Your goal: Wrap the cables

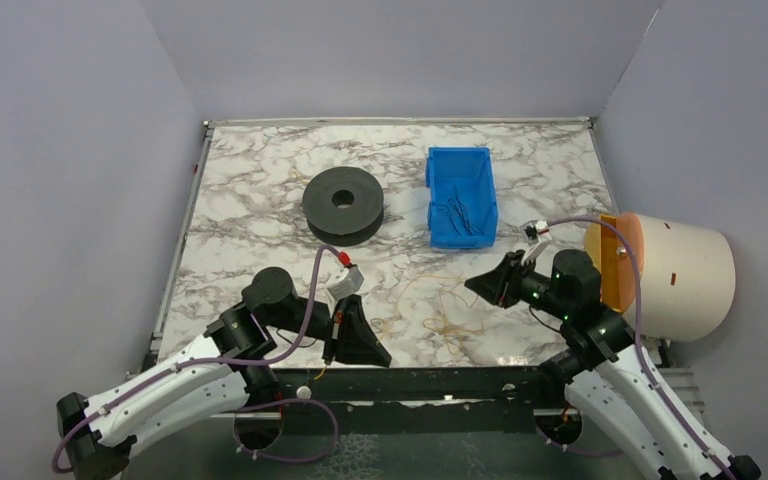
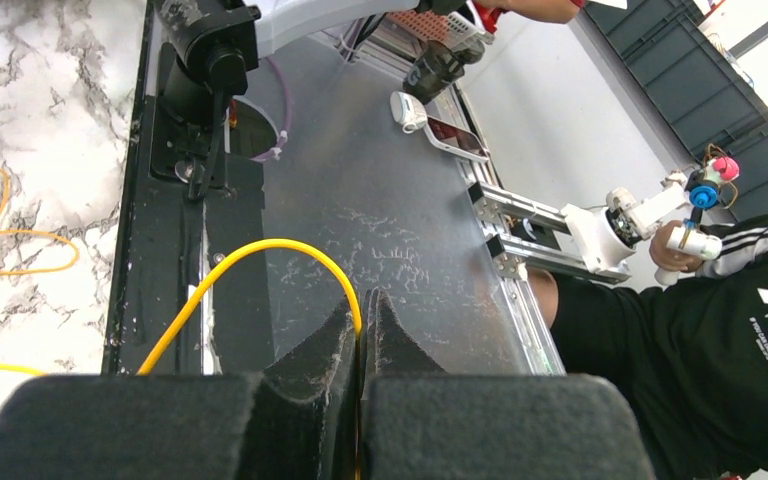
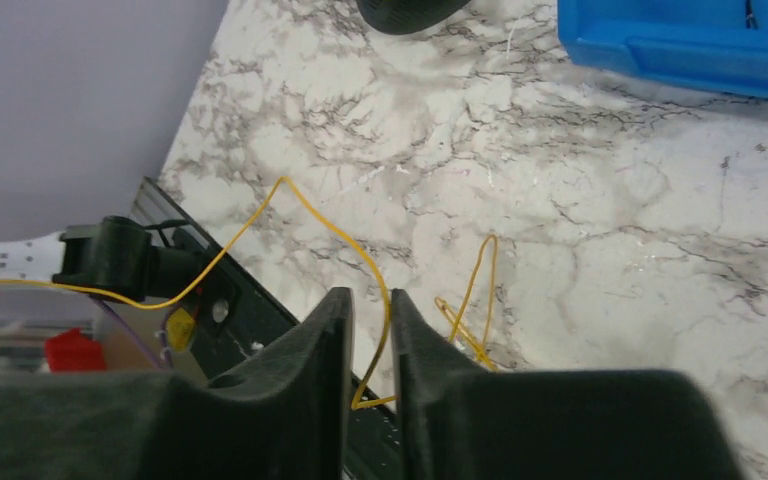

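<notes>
A thin yellow cable [image 1: 438,308] lies in loose loops on the marble table near its front edge. My left gripper [image 1: 360,352] is high over the front edge, shut on one end of this cable [image 2: 260,247], which arcs out from between the pressed fingertips [image 2: 365,300]. My right gripper [image 1: 475,284] points left over the loops. Its jaws [image 3: 370,305] stand slightly apart, and the yellow cable [image 3: 360,250] runs loose through the gap. The black spool [image 1: 343,205] lies flat at the table's middle. Dark cables [image 1: 460,212] rest in the blue bin [image 1: 460,240].
A cream cylinder [image 1: 682,275] with an orange face stands off the table's right edge, close behind my right arm. The blue bin [image 3: 680,50] and the spool's edge [image 3: 400,10] show at the top of the right wrist view. A person sits beyond the near rail [image 2: 720,330].
</notes>
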Robot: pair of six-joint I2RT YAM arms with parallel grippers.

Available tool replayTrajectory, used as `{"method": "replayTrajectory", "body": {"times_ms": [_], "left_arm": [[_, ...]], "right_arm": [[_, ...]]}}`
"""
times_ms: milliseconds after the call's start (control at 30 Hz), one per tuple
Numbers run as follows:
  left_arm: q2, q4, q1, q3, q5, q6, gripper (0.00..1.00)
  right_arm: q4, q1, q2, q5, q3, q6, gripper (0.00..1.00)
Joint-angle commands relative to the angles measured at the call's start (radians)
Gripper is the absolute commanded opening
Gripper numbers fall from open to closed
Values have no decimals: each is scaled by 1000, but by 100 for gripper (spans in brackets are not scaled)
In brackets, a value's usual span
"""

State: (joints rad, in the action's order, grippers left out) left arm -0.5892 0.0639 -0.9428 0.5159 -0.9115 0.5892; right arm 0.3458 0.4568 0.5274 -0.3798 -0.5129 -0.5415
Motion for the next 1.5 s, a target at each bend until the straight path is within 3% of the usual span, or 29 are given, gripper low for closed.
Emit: {"method": "replayTrajectory", "body": {"times_ms": [0,167,333,500,667,933,1133,1333,1467], "left_arm": [[-11,0,-4,11,-25,-11,0],[-20,-5,-4,8,5,-8,0],[-56,-28,-4,23,36,-13,0],[-89,-127,-4,69,91,-59,0],[-122,-170,-4,99,102,-72,0],[-126,-243,-4,134,125,-71,0],[-125,-242,-4,124,86,-52,0],[-131,-242,-4,113,75,-28,0],[-143,-238,-4,107,63,-8,0]], "right_arm": [[-53,-1,-59,-30,18,-41,30],[-38,-1,-76,-70,10,4,52],[-35,-1,-91,-135,-41,66,60],[-36,-1,-92,-195,-121,149,64],[-110,-2,-43,-381,-174,205,65],[-412,-1,58,-697,-149,197,63],[-646,6,108,-849,-90,242,63],[-620,115,189,-911,-118,453,66],[-393,292,269,-808,-198,800,66]]}}
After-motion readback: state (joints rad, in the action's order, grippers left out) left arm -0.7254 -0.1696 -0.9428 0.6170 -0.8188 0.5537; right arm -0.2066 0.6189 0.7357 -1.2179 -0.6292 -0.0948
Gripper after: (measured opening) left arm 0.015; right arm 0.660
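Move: The cable strand at my left fingertips, where my free right hand is heading, is roughly 16 cm back and 14 cm to the left of my right hand, some 5 cm higher. The loose cable loops lie on the table about 18 cm below my right hand, 1 cm ahead and 3 cm left; the blue box is some 26 cm ahead, 2 cm right. From my left hand those loops are about 18 cm forward, 13 cm right and 25 cm down. I spread my right fingers from slightly parted to wide, let the cable go, then lift about 11 cm while drawing back about 10 cm and going left towards the strand at my left hand, swinging the wrist some 55 degrees counter-clockwise until the fingers point left and level. My left hand keeps its pinch on the cable, sinking a few centimetres and easing slightly forward. ##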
